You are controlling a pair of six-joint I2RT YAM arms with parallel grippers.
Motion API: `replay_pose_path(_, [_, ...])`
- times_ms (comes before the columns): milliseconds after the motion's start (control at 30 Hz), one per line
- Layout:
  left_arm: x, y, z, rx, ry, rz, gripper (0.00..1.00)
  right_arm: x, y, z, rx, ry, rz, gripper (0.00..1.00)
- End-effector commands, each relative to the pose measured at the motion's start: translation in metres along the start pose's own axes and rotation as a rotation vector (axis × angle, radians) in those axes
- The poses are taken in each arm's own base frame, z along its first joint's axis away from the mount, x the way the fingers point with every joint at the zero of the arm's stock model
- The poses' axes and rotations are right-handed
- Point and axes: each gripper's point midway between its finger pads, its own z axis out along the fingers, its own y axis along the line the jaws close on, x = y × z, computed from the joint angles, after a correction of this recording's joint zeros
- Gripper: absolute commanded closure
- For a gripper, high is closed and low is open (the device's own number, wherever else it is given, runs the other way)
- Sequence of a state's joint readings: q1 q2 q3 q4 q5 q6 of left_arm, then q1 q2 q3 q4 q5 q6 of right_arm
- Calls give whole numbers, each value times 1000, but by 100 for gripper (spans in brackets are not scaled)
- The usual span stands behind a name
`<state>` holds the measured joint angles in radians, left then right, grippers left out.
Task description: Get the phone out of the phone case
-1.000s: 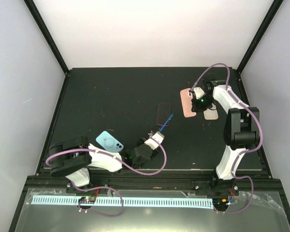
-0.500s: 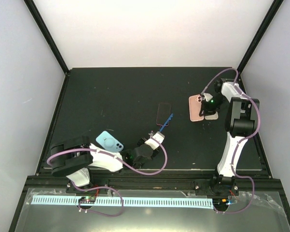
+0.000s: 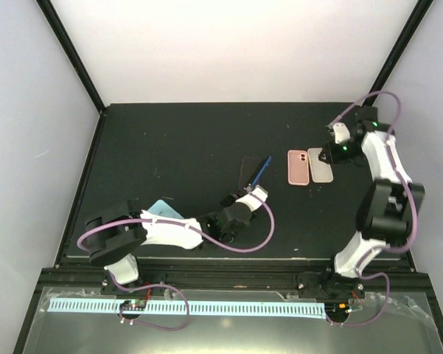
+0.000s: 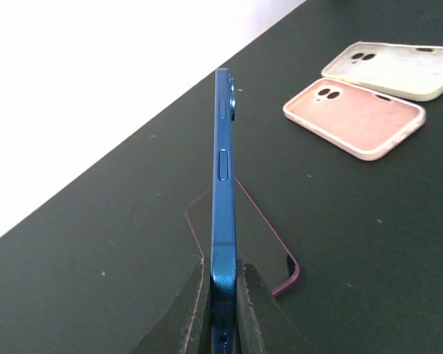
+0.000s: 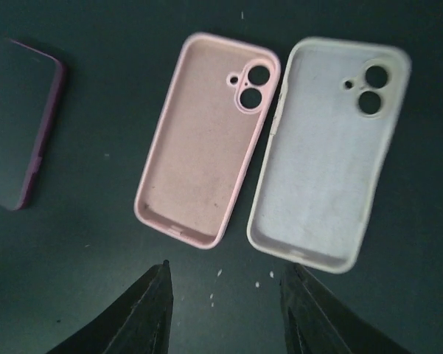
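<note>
My left gripper (image 3: pixel 250 195) is shut on the bottom end of a blue phone (image 3: pixel 262 172) and holds it on its edge above the mat; the left wrist view shows its fingers (image 4: pixel 195 302) clamping the phone (image 4: pixel 222 169). Just beyond it lies a dark slab with a magenta rim (image 3: pixel 248 173), which also shows in the left wrist view (image 4: pixel 265 243). I cannot tell whether that slab is a phone in a case. An empty pink case (image 3: pixel 298 167) and an empty white case (image 3: pixel 321 164) lie side by side, hollow side up. My right gripper (image 5: pixel 228 291) is open and empty just short of them.
A light blue phone or case (image 3: pixel 162 209) lies at the front left, half hidden by my left arm. The right arm's cable loops above the back right corner of the black mat (image 3: pixel 169 140). White walls enclose the mat.
My right gripper let go of the pink case, which now lies flat beside the white one, and drew back to the right. My left gripper carried the blue phone farther back and right.
</note>
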<state>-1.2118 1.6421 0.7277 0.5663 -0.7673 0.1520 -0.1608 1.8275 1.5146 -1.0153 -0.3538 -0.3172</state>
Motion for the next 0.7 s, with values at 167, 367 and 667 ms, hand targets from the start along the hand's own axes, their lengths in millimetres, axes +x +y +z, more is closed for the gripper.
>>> replay_pose_path(167, [17, 39, 67, -108, 349, 255, 98, 6, 63, -104, -6, -539, -176, 54])
replay_pose_path(367, [38, 70, 72, -208, 431, 330, 98, 31, 88, -124, -32, -636, -163, 34])
replay_pose_path(667, [83, 79, 79, -263, 595, 507, 98, 46, 115, -130, -178, -658, -104, 30])
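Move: The blue phone is already pinched in my left hand, about 12 cm above the table. I'm taking it to the clear spot about 12 cm ahead and 8 cm to the left of this hand. The dark phone lies some 12 cm ahead and 2 cm right, the pink case 14 cm ahead and 19 cm right. From my right hand that spot is about 33 cm left, 2 cm ahead and 9 cm down; the pink case is about 6 cm left and 3 cm ahead. I swing my left hand forward about 9 cm, then left 6 cm and down towards the clear table left of the dark phone, rolling some 35 degrees, left side rising, to lay the blue phone screen-up while keeping my pinch. Meanwhile my empty right hand climbs about 14 cm and draws back from the cases, tipping its fingers up towards forward and opening wider. ##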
